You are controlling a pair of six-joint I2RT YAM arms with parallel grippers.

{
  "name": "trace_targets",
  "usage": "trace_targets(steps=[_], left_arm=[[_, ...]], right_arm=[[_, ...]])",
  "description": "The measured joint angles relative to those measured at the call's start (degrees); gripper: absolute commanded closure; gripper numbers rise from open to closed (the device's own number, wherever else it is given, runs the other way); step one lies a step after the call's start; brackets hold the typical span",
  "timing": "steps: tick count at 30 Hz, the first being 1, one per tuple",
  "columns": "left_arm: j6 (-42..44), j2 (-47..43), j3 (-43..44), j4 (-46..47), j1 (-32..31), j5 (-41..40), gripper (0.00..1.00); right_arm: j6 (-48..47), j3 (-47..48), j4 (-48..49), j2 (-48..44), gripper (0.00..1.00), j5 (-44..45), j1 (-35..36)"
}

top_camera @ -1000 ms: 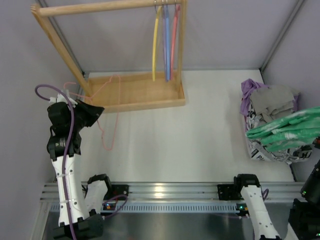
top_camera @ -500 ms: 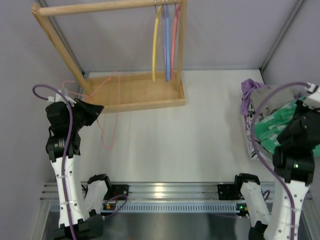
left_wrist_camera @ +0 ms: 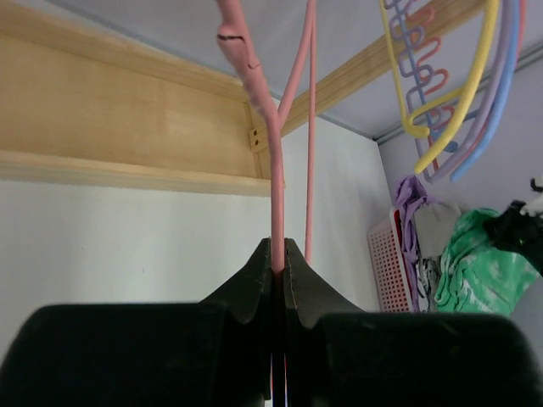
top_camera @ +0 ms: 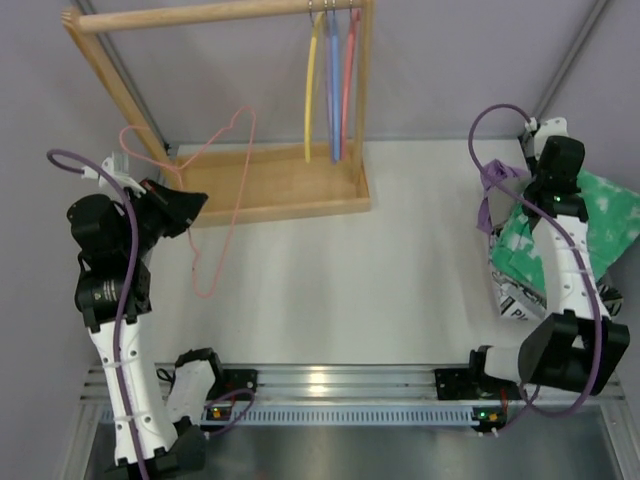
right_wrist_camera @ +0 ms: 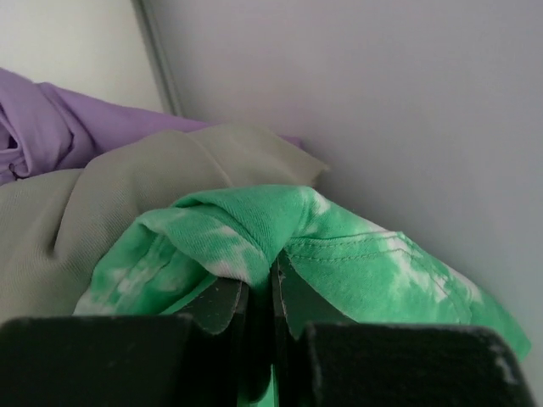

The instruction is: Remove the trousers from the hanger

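The pale pink wire hanger is bare and held up at the left, in front of the wooden rack. My left gripper is shut on its wire. In the left wrist view the wire rises straight out of the closed tips of that gripper. The bright green speckled trousers lie over the clothes pile at the far right, clear of the hanger. My right gripper is shut on a fold of the trousers. From above, the right gripper reaches over the pile.
A wooden rack stands at the back with yellow, blue and red hangers on its rail, above a wooden tray. Grey and purple clothes fill a pink basket by the right wall.
The right arm swung up from the near right corner to the back right, carrying the trousers over the pile. The left arm raised the hanger higher and further back.
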Motion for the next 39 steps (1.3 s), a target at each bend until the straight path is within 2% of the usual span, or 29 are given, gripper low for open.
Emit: trace_targets(steps=[4, 7, 8, 10, 15, 20, 24, 31, 39], left_arm=[[5.2, 3.4, 5.4, 0.3, 0.0, 3.3, 1.0], [8.2, 6.3, 9.3, 0.4, 0.0, 4.2, 1.0], [9.1, 7.5, 10.6, 0.5, 0.0, 4.2, 1.0], [10.8, 9.8, 12.9, 0.6, -0.2, 4.0, 1.0], [14.9, 16.3, 18.4, 0.7, -3.3, -1.5, 1.0], [21.5, 22.8, 25.2, -0.5, -13.1, -15.0, 1.0], [25.3, 28.5, 33.2, -2.3, -18.9, -21.9, 1.0], [29.9, 36.9, 44.1, -4.3, -23.3, -29.4, 1.0], [32.6, 49.3, 58.2, -4.4, -25.4, -33.7, 1.0]], right_arm=[[-0.2, 0.0, 1.7, 6.4, 0.85, -5.0, -0.8], [0.7, 0.9, 2.5, 9.9, 0.4, -7.9, -1.3], [1.1, 1.7, 2.4, 10.9, 0.15, -8.6, -1.3], [2.1, 3.4, 2.1, 12.1, 0.01, -10.4, -1.4], [3.2, 5.5, -0.1, 10.4, 0.01, -12.5, -1.5], [3.2, 6.5, -5.6, 4.1, 0.01, -13.3, -1.8], [3.3, 12.5, -11.4, -0.3, 0.01, -13.8, -1.8], [3.9, 24.0, -20.0, -4.2, 0.01, -15.3, -1.8], [7.2, 27.8, -26.3, -6.8, 0.01, -18.6, -1.9]])
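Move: The right hand, still gripping the green trousers, is over the laundry basket, whose middle lies about 3 cm back, 5 cm left and 12 cm below. The grey garment is some 7 cm ahead, 5 cm left and 6 cm below; the purple one 9 cm ahead, 13 cm left. From the left hand, still pinching the bare pink hanger, the rack's rail centre is roughly 32 cm ahead, 4 cm right and 10 cm higher; the yellow hanger hangs level ahead with it, 20 cm right. The right fingers let go of the trousers over the basket: the hand first pushes about 6 cm forward and down, opens wide, then pulls up some 20 cm and back, drifting left. Meanwhile the left hand keeps its pinch on the pink hanger, first rises, then carries it about 20 cm forward and 10 cm up in all towards the rail, rolling its left side up some 35 degrees. ##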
